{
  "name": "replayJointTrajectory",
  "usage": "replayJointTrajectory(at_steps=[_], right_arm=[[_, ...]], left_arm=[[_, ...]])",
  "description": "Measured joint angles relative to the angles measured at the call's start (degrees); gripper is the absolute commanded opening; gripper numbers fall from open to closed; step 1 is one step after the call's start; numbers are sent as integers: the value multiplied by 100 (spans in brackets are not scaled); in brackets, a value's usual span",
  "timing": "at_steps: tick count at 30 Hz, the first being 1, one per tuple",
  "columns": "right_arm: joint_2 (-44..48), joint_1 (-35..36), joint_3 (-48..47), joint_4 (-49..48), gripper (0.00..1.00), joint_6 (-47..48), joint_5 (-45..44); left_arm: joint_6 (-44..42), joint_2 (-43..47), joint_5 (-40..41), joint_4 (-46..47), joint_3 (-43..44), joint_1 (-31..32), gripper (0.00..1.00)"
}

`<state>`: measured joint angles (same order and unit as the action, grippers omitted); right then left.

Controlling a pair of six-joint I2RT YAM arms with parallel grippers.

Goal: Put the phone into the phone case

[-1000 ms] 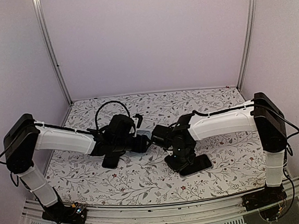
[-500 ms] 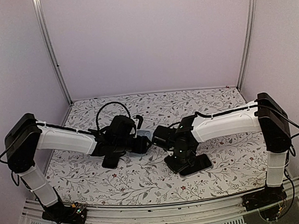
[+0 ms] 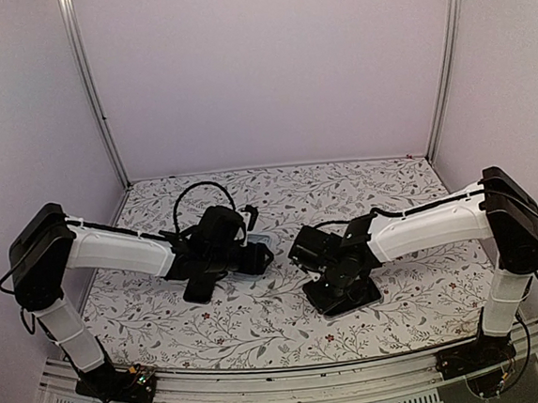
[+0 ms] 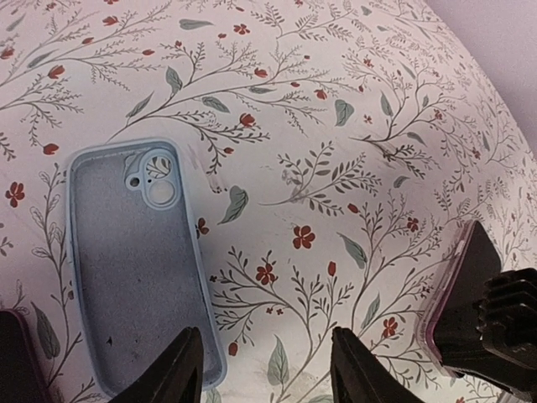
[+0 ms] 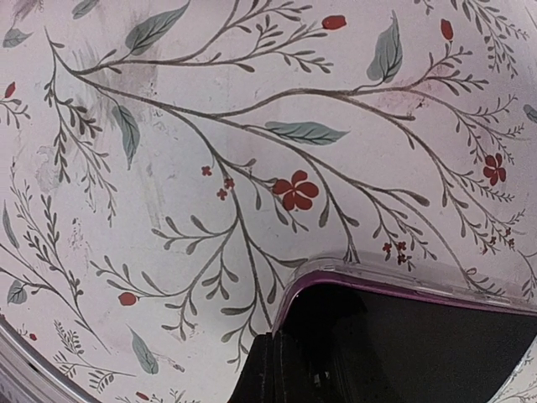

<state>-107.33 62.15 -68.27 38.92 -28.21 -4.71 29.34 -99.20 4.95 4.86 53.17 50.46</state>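
Observation:
A light blue phone case lies open side up on the flowered table, camera hole at its far end. My left gripper hovers open at the case's near right corner, nothing between its fingers; the left finger overlaps the case's edge. The phone, dark-screened with a pink edge and a clear rim, lies flat to the right. My right gripper is shut, its tips resting on the phone's near corner. The phone's pink edge and the right gripper also show at the left wrist view's right border.
The flowered tablecloth covers the table. Purple walls and two metal posts close in the back and sides. A black cable loops above the left wrist. Both arms meet near the table's middle.
The right gripper has shut and its arm has swung a little to the right, tips staying at the phone. The left arm and the case have not moved.

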Motion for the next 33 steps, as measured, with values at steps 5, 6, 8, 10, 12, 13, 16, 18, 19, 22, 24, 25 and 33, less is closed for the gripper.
replayJointTrajectory(at_steps=[5,6,8,10,12,13,16,18,19,22,24,25,33], right_arm=[[271,-282,452,-636,0,81,404],[273,-358,448,-691,12,125,529],[243,-452,332,-706,47,238,713],[227,-494,98,-651,67,468,841],[201,-494,-107,-487,95,778,920],[236,-494,-251,-345,99,1128,970],[444,-494,-494,-282,99,1690,1032],[824,-494,-619,-376,99,2317,1139],[1099,-494,-605,-468,99,2677,1196],[2144,-509,15,-1073,99,4006,1377],[2865,-520,758,-1419,99,5031,1478],[3097,-522,1091,-1506,99,5519,1495],[2583,-713,1801,-1384,99,7622,1558]], left_arm=[[0,-61,-2,-2,63,2,53],[0,-85,-2,-7,81,2,53],[0,-129,-7,-9,118,2,53],[-2,-144,-17,-11,136,4,53],[-13,-144,-22,-13,146,7,53],[-17,-144,-22,-13,153,7,53],[-28,-144,-17,-11,162,7,53],[-42,-144,-15,-11,168,7,53],[-48,-144,-9,-9,170,7,53],[-74,-129,4,-4,170,7,54],[-87,-83,4,0,170,7,54],[-96,-50,4,2,168,7,54],[-170,197,13,26,107,7,55]])
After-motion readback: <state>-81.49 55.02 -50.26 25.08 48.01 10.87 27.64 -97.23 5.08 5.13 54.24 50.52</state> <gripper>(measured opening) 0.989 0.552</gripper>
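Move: Against the left end of the phone in its clear case, the right hand's shut fingertips sit a little back from its far corner, so the phone's middle is about 7 cm to their right, level fore and aft, and 1 cm lower. From this hand the empty blue case lies roughly 15 cm ahead and 15 cm left, and the second phone about 9 cm ahead and 28 cm left. For the left hand the cased phone is some 11 cm back, 17 cm right and 7 cm below. Sliding its shut fingertips forward 1 cm or so along the phone's left end, the right hand then comes free and springs up about 17 cm, opening wide and veering left. It swings counter-clockwise about 70 degrees, tips its fingers towards the left, then drops some 9 cm, shifting right and back, until the open fingers straddle the phone's left part from above without touching. The empty left hand rises about 2 cm late on. ##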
